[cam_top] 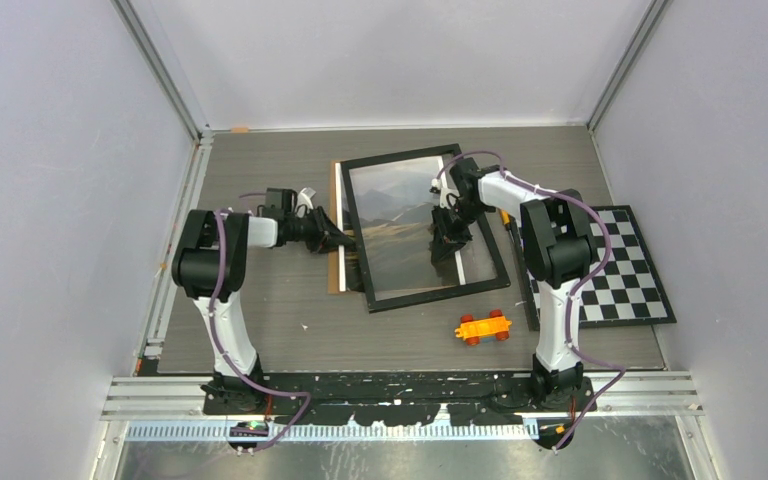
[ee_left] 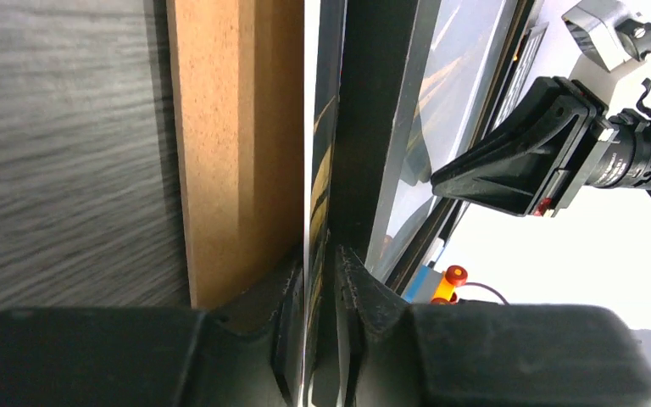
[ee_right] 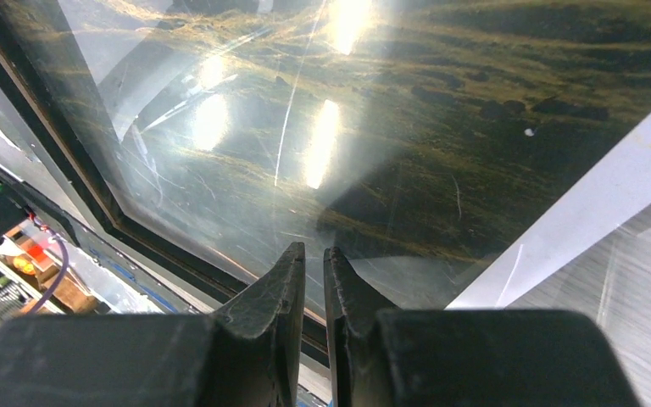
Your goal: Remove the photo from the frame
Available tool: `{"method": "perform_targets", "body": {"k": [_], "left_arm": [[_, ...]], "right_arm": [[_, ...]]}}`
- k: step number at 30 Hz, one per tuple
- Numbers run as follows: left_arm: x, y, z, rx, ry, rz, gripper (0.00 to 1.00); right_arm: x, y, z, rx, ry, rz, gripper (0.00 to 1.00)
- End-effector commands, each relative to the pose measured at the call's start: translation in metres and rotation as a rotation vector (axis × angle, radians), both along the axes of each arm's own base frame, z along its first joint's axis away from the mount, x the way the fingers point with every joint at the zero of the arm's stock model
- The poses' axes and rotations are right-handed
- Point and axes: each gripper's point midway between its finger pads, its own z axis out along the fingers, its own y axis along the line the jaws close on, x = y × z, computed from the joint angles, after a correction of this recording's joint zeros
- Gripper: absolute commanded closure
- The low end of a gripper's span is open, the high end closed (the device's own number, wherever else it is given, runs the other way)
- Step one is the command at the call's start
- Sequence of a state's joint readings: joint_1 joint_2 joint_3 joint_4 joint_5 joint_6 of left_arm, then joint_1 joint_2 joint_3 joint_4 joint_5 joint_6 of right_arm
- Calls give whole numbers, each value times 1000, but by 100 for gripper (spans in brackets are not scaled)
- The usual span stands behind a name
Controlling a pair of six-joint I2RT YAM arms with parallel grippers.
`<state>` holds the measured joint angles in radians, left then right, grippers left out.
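Observation:
The black frame (cam_top: 400, 157) lies askew at the table's middle, glass up. The photo (cam_top: 400, 220) shows through the glass, its white edge poking out on the left over the brown backing board (cam_top: 336, 272). My left gripper (cam_top: 338, 238) is at that left side. In the left wrist view its jaws (ee_left: 320, 263) are closing on the photo's thin edge (ee_left: 316, 170), between the board (ee_left: 229, 153) and the frame bar (ee_left: 373, 127). My right gripper (cam_top: 448, 240) is shut and holds nothing, its tips (ee_right: 314, 250) on the glass over the photo (ee_right: 475, 110), near the frame's bar (ee_right: 59, 170).
An orange toy car (cam_top: 483, 327) sits in front of the frame. A black-and-white checkerboard mat (cam_top: 625, 270) lies at the right, beside the right arm. White walls close in the table on three sides.

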<state>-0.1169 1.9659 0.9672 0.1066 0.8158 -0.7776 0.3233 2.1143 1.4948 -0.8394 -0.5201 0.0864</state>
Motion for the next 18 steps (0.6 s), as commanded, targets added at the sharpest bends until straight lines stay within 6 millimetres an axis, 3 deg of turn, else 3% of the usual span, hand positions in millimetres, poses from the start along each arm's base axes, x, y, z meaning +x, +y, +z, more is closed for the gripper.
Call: {"method": "perform_targets", "body": {"k": [1,6,9,12,14,18], "left_arm": [[26,14,-14,80,-51,71,80],[38,17,-24,121,-47,74,79],[40,21,-20,155,-55,65,97],[42,29,-11,213,-76,65,100],[38,36,-6,256,-58,53,100],[40,48,7,316,-88,49,100]], "right_arm": [[-3,-10,-40,-104,11,22,79],[0,-3,-34,-69,12,23,77],[10,2,-18,-34,-11,19,71],[27,2,10,7,-52,-11,56],[40,-7,28,18,-93,-43,48],[67,-47,49,-15,-150,-153,36]]}}
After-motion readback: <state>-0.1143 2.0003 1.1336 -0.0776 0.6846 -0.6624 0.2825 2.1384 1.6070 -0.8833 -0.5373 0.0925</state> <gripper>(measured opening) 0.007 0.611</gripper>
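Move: Between the left hand's slightly parted fingers lies the photo's left edge, about 1 cm below the hand point. The frame's left bar is some 2 cm to this hand's right and the backing's left rail about 2 cm to its left, both level with it and 1 to 2 cm lower. From the right hand, just over the glass, the frame's middle is roughly 5 cm ahead and 5 cm left, and that photo edge 2 cm ahead and 19 cm left, both about 1 cm lower. Sliding forward some 3 cm along the photo's left edge, the left hand shuts its fingers on that edge, then draws it about 1.5 cm left while rolling its left side up roughly 10 degrees. The right hand, at first nearly still with its fingertips on the glass, comes off it, rises 2 cm while opening wide, then swings forward 3 cm over the frame. ##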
